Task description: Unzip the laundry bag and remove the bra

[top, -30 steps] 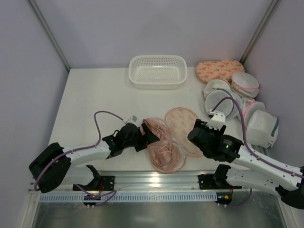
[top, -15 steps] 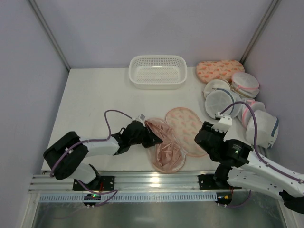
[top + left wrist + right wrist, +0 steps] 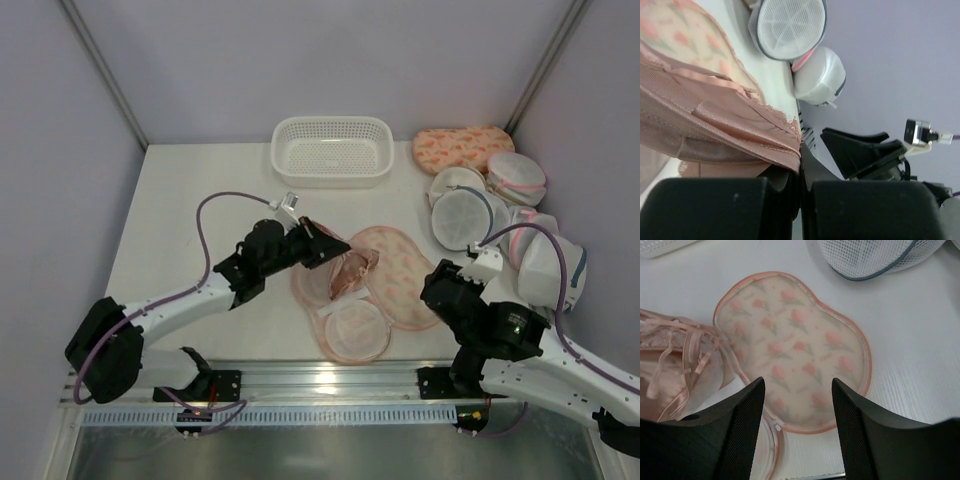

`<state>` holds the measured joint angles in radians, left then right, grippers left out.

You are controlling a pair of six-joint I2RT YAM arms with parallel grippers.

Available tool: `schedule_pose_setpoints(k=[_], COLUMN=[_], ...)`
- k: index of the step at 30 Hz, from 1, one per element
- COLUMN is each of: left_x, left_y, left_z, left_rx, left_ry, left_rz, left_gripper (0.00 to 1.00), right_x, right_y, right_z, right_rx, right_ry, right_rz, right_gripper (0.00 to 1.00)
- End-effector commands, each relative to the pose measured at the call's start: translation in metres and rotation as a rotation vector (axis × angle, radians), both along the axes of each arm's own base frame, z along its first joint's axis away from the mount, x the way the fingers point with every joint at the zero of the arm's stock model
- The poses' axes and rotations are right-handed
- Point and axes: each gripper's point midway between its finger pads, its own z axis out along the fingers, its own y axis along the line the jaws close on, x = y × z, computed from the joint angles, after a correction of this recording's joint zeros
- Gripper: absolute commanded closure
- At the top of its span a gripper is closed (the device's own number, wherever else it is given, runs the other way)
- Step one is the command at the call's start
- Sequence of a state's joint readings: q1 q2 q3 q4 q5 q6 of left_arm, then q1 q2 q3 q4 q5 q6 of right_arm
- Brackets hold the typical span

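Observation:
The laundry bag [image 3: 392,268] lies unzipped and spread flat near the table's front, its tulip-print flap [image 3: 795,347] facing up and a round pale lobe [image 3: 352,330] nearer me. My left gripper [image 3: 330,254] is shut on the edge of the pale pink bra [image 3: 350,272] and holds it bunched just above the bag's left half. In the left wrist view the satin bra [image 3: 715,125] hangs from the closed left gripper [image 3: 801,167]. My right gripper [image 3: 797,390] stands open above the flap's near edge, nothing between its fingers; the bra's straps [image 3: 685,342] lie to its left.
A white basket [image 3: 332,150] stands at the back centre. A second peach print bag [image 3: 462,146] and several round white mesh bags [image 3: 465,215] crowd the back right, close to my right arm. The side walls close in on both sides.
My left gripper closed on the bra and drew it up and back out of the bag. My right gripper narrowed and stayed in about the same place.

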<state>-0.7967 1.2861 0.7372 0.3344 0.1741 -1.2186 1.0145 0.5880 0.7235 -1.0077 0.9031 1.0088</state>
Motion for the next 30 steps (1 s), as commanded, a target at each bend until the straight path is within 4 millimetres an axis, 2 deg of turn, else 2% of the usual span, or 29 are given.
schedule_pose_setpoints(k=[1,3,5,6,7,8,9,10,11,12,13,14,16,17,19,20,21,22,23,24,25,26,28,30], left_x=[0.027,0.046,0.074,0.089,0.101,0.120,0.138,0.150,0.168,0.180,0.200,0.214,0.233,0.252,0.276,0.295,0.307,0.318,0.341,0.347,0.359,0.377,0.391,0.408], left_y=[0.005,0.003,0.012,0.012,0.009,0.017,0.014,0.013,0.014,0.013,0.007,0.009,0.008,0.005,0.016,0.016,0.027,0.029,0.029,0.034,0.040,0.039,0.049,0.052], left_z=[0.019,0.033,0.045,0.039,0.065,0.073,0.065,0.072,0.105,0.114,0.099,0.132,0.153,0.159,0.170,0.154,0.180,0.179,0.148,0.169,0.162,0.131,0.127,0.097], left_rx=[-0.036,-0.069,-0.081,-0.072,-0.108,-0.120,-0.119,-0.138,-0.183,-0.216,-0.226,-0.280,-0.372,-0.412,-0.499,-0.523,-0.567,-0.595,-0.591,-0.629,-0.634,-0.628,-0.627,-0.572], left_ry=[-0.057,-0.084,-0.117,-0.108,-0.151,-0.170,-0.153,-0.159,-0.222,-0.224,-0.195,-0.257,-0.276,-0.299,-0.296,-0.297,-0.356,-0.336,-0.295,-0.345,-0.332,-0.281,-0.290,-0.245], left_rz=[0.010,0.016,0.056,0.066,0.051,0.074,0.079,0.074,0.063,0.056,0.049,0.028,0.010,0.000,0.020,0.032,0.050,0.060,0.085,0.097,0.118,0.145,0.189,0.238], left_gripper=[1.00,1.00,1.00,1.00,1.00,1.00,1.00,1.00,1.00,1.00,1.00,1.00,1.00,1.00,1.00,1.00,1.00,1.00,0.99,0.99,0.98,0.98,0.97,0.97], right_x=[-0.002,-0.003,-0.004,-0.004,-0.004,-0.004,-0.004,-0.004,-0.004,-0.004,-0.004,-0.004,-0.004,-0.004,-0.004,-0.004,-0.004,-0.005,-0.005,-0.005,-0.005,-0.006,-0.006,-0.006], right_y=[-0.005,-0.007,-0.008,-0.008,-0.008,-0.007,-0.006,-0.005,-0.004,-0.001,0.000,0.003,0.006,0.007,0.008,0.010,0.012,0.013,0.015,0.015,0.016,0.015,0.017,0.018], right_z=[0.004,0.006,0.009,0.009,0.010,0.010,0.011,0.010,0.009,0.008,0.008,0.006,0.003,0.002,-0.001,-0.002,-0.003,-0.004,-0.004,-0.006,-0.007,-0.008,-0.011,-0.013], right_rx=[0.014,0.013,0.024,0.024,0.027,0.028,0.030,0.031,0.031,0.032,0.033,0.034,0.036,0.040,0.038,0.036,0.046,0.044,0.043,0.039,0.034,0.028,0.022,0.020], right_ry=[-0.017,-0.019,-0.026,-0.028,-0.029,-0.029,-0.030,-0.028,-0.022,-0.021,-0.019,-0.013,-0.008,-0.003,-0.001,0.001,0.003,0.007,0.010,0.015,0.021,0.021,0.028,0.032], right_rz=[-0.010,-0.006,-0.004,0.001,0.003,0.006,0.011,0.014,0.021,0.029,0.035,0.044,0.053,0.060,0.066,0.074,0.082,0.088,0.097,0.099,0.101,0.104,0.112,0.120], right_gripper=[0.40,0.40,0.40,0.40,0.40,0.40,0.40,0.40,0.40,0.40,0.40,0.40,0.40,0.40,0.40,0.40,0.40,0.40,0.40,0.40,0.40,0.40,0.40,0.40])
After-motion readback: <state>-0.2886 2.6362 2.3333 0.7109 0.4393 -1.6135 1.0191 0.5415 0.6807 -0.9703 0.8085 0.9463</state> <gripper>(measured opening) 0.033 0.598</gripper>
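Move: The left fingers are shut on the bra, and the white basket it is taken to lies about 42 cm ahead, 2 cm left and 18 cm below. The opened bag's round-cup half is some 4 cm back and straight below, 21 cm down; its floral flap is 4 cm ahead and 15 cm right, equally low. From the idle right hand the basket is roughly 47 cm ahead, 27 cm left and 14 cm below. Left hand, still pinching the bra, swings it about 40 cm forward over the basket, rising 14 cm, then dipping. ##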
